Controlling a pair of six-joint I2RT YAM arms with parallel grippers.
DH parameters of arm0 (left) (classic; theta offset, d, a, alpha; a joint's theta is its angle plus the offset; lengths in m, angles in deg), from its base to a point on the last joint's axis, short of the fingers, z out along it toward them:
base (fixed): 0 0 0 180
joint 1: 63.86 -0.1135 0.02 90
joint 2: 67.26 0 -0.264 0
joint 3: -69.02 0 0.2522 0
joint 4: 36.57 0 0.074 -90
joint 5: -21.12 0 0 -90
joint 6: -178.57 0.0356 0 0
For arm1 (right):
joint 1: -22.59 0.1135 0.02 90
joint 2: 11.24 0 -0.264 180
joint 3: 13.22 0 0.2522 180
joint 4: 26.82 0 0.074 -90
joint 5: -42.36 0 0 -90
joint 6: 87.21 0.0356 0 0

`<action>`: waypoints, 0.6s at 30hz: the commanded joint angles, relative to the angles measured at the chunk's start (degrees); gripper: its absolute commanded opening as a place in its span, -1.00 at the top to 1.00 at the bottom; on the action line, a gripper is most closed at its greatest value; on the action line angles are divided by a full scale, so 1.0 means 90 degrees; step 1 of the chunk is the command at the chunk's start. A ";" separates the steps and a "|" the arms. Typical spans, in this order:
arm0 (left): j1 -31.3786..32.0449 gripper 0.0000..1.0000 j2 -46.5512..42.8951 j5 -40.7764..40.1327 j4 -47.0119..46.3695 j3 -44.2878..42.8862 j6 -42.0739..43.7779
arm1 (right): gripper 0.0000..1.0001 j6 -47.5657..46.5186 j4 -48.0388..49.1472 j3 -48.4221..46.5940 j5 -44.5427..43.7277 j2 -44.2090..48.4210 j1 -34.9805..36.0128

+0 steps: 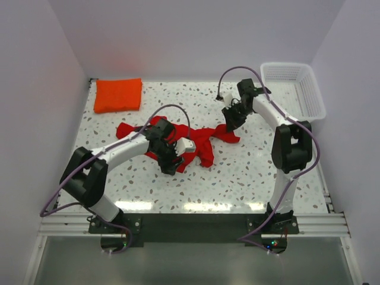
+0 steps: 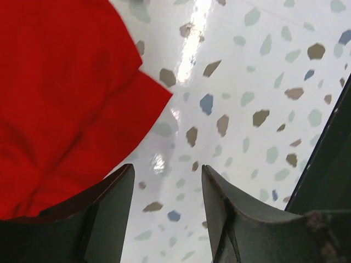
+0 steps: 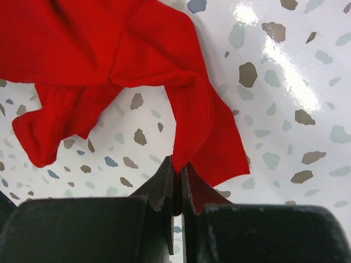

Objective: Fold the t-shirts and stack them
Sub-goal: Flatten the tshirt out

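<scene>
A crumpled red t-shirt (image 1: 199, 142) lies spread across the middle of the table. An orange t-shirt (image 1: 118, 94), folded into a rectangle, rests at the back left. My right gripper (image 3: 178, 169) is shut on a fold of the red t-shirt (image 3: 192, 109) at its right end, the cloth pinched between the fingertips. My left gripper (image 2: 167, 181) stands open over bare tabletop just beside the red t-shirt (image 2: 60, 93), whose edge reaches the left finger (image 2: 104, 213); nothing lies between the fingers. In the top view the left gripper (image 1: 169, 159) is at the shirt's near left side.
A white lattice basket (image 1: 294, 86) stands at the back right corner. The speckled table (image 1: 249, 172) is bounded by white walls at the back and sides. A dark edge (image 2: 329, 170) shows at the right of the left wrist view.
</scene>
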 commanded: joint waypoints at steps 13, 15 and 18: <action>0.1145 -0.23 0.0924 -0.1663 -0.1902 0.0064 -0.3324 | 1.00 0.0407 0.0326 -0.0287 -0.0255 0.0041 -0.0055; 0.1155 -0.21 0.1169 -0.1780 -0.1902 0.0093 -0.3373 | 1.00 0.0427 0.0326 -0.0277 -0.0226 0.0061 -0.0055; 0.1164 -0.13 0.1394 -0.1888 -0.1795 0.0161 -0.3267 | 1.00 0.0446 0.0326 -0.0277 -0.0167 0.0061 -0.0045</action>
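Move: The near corner of the red t-shirt's front edge lies about 5 cm to the right of the open left gripper, 1 cm ahead and some 6 cm below. The shirt's loose flap is around 13 cm to the gripper's right and 6 cm ahead. Its far left end is about 15 cm to the left and 15 cm ahead. From the right gripper, which already pinches the shirt, that near corner is roughly 18 cm left, 16 cm back and 8 cm down. Bring the left gripper right and down onto the near corner, about 5 cm each way, turning it some 20 degrees counter-clockwise and keeping the fingers a bit over half open so the tips come astride the cloth. Keep the right fingers shut on their pinch of the shirt, easing that hand a little forward and up. ##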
